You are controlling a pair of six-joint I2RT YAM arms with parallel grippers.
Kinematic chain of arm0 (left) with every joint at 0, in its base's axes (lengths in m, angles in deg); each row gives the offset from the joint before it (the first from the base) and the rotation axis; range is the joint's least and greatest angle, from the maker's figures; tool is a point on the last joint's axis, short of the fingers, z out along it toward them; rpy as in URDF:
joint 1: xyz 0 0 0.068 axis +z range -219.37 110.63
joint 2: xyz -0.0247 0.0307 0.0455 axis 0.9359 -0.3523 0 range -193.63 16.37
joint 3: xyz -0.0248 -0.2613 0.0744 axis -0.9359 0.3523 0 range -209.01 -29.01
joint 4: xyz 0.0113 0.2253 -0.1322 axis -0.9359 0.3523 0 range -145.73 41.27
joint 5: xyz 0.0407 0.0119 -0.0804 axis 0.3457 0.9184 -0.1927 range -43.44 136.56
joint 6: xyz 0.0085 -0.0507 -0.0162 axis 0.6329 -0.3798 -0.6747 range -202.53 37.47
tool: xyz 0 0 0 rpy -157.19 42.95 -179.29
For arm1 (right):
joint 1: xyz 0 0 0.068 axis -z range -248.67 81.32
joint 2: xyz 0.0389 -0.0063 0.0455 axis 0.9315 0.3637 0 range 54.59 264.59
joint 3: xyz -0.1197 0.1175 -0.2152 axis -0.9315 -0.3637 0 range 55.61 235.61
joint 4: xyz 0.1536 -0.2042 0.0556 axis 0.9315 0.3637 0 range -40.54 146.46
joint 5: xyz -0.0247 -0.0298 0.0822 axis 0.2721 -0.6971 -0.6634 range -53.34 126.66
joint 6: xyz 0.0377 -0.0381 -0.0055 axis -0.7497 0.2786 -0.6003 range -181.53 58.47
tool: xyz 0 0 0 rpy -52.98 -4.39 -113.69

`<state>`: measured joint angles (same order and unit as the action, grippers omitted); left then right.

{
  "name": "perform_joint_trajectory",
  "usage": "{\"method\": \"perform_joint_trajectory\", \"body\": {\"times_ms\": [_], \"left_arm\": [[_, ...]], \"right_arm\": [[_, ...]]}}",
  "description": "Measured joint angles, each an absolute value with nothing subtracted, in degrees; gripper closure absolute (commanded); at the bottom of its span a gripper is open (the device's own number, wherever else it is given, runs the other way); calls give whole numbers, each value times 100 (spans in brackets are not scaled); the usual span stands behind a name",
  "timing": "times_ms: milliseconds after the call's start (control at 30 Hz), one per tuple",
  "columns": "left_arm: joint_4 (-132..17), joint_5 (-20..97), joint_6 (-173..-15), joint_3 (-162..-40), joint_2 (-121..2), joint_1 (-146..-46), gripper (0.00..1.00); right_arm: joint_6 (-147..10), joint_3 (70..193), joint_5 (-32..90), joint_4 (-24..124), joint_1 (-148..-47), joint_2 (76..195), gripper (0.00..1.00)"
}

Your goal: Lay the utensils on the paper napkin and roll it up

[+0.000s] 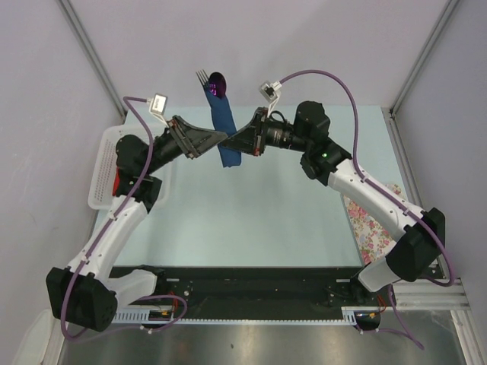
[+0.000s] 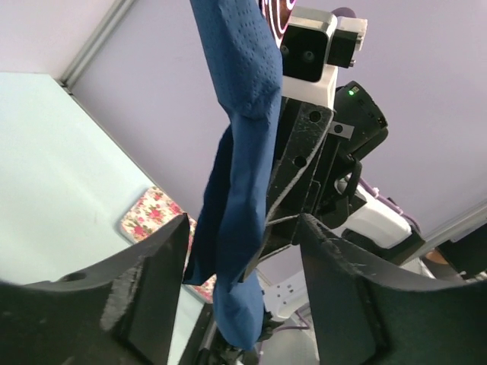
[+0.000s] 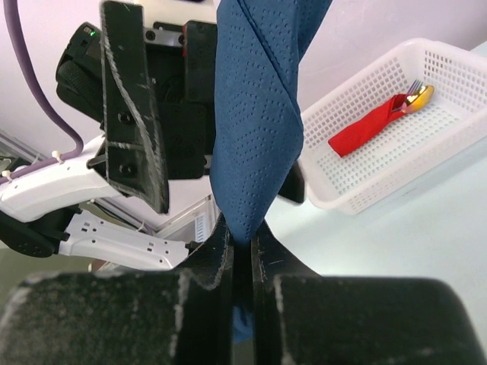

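Note:
The navy paper napkin is rolled into a tube and held upright in the air between both arms. The utensils are wrapped inside it, with a fork's tines and a shiny purple spoon bowl sticking out of the far end. My right gripper is shut on the roll's lower half. My left gripper stands open with its fingers on either side of the napkin, and a gap shows at the right finger. The right gripper's black fingers sit just behind the roll.
A white plastic basket stands at the table's left edge; it holds a red rolled napkin with gold utensil ends. A floral cloth lies at the right edge under the right arm. Purple walls close in on three sides.

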<state>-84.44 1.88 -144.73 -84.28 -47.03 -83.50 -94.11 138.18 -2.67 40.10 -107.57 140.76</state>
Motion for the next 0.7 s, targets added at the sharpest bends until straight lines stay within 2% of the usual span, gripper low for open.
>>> {"method": "perform_joint_trajectory", "body": {"times_ms": [33,133,300,367,400,467,600,633,700], "left_arm": [[-8479,185,-14527,-8401,-4707,-8370,47],[-8558,188,-14659,-8351,-4731,-8396,57],[-8650,236,-14763,-8342,-4773,-8398,67],[-8687,262,-14809,-8342,-4792,-8398,74],[-8704,266,-14822,-8342,-4803,-8398,86],[-8759,262,-14844,-8338,-4825,-8398,100],[-8833,207,-14739,-8334,-4851,-8385,100],[-8840,177,-14704,-8334,-4858,-8372,100],[-8811,129,-14610,-8334,-4862,-8353,100]], "right_arm": [[-9409,13829,-257,4012,-10761,14096,100],[-9393,13846,-195,4021,-10777,14133,100],[-9317,13866,-158,4023,-10825,14138,100],[-9271,13870,-152,4023,-10851,14138,100],[-9245,13870,-149,4023,-10866,14138,100],[-9197,13870,-125,4027,-10873,14138,100],[-9194,13877,-119,4077,-10871,14138,100],[-9190,13879,-119,4095,-10871,14138,91],[-9153,13879,-119,4134,-10873,14138,83]]}}
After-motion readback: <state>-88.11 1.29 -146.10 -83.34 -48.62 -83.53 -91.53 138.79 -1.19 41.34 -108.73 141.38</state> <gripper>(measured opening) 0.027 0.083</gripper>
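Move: The napkin roll, already pinched in my right hand, stands nearly upright between my open left fingers. Its middle is about 5 cm above my left hand and 3 cm ahead. The fork and spoon heads are some 12 cm above that hand, 6 cm ahead and 2 cm left; the white basket is on the table, roughly 28 cm left and 8 cm ahead. From my right hand, the roll's middle is some 5 cm up and 3 cm ahead. I hold my left hand in place high over the table, drifting no more than half a centimetre, and close its fingers from well open to practically shut, so they pinch the lower part of the blue napkin roll right beside my right fingertips. My right hand stays put and keeps its own shut grip on the roll. ##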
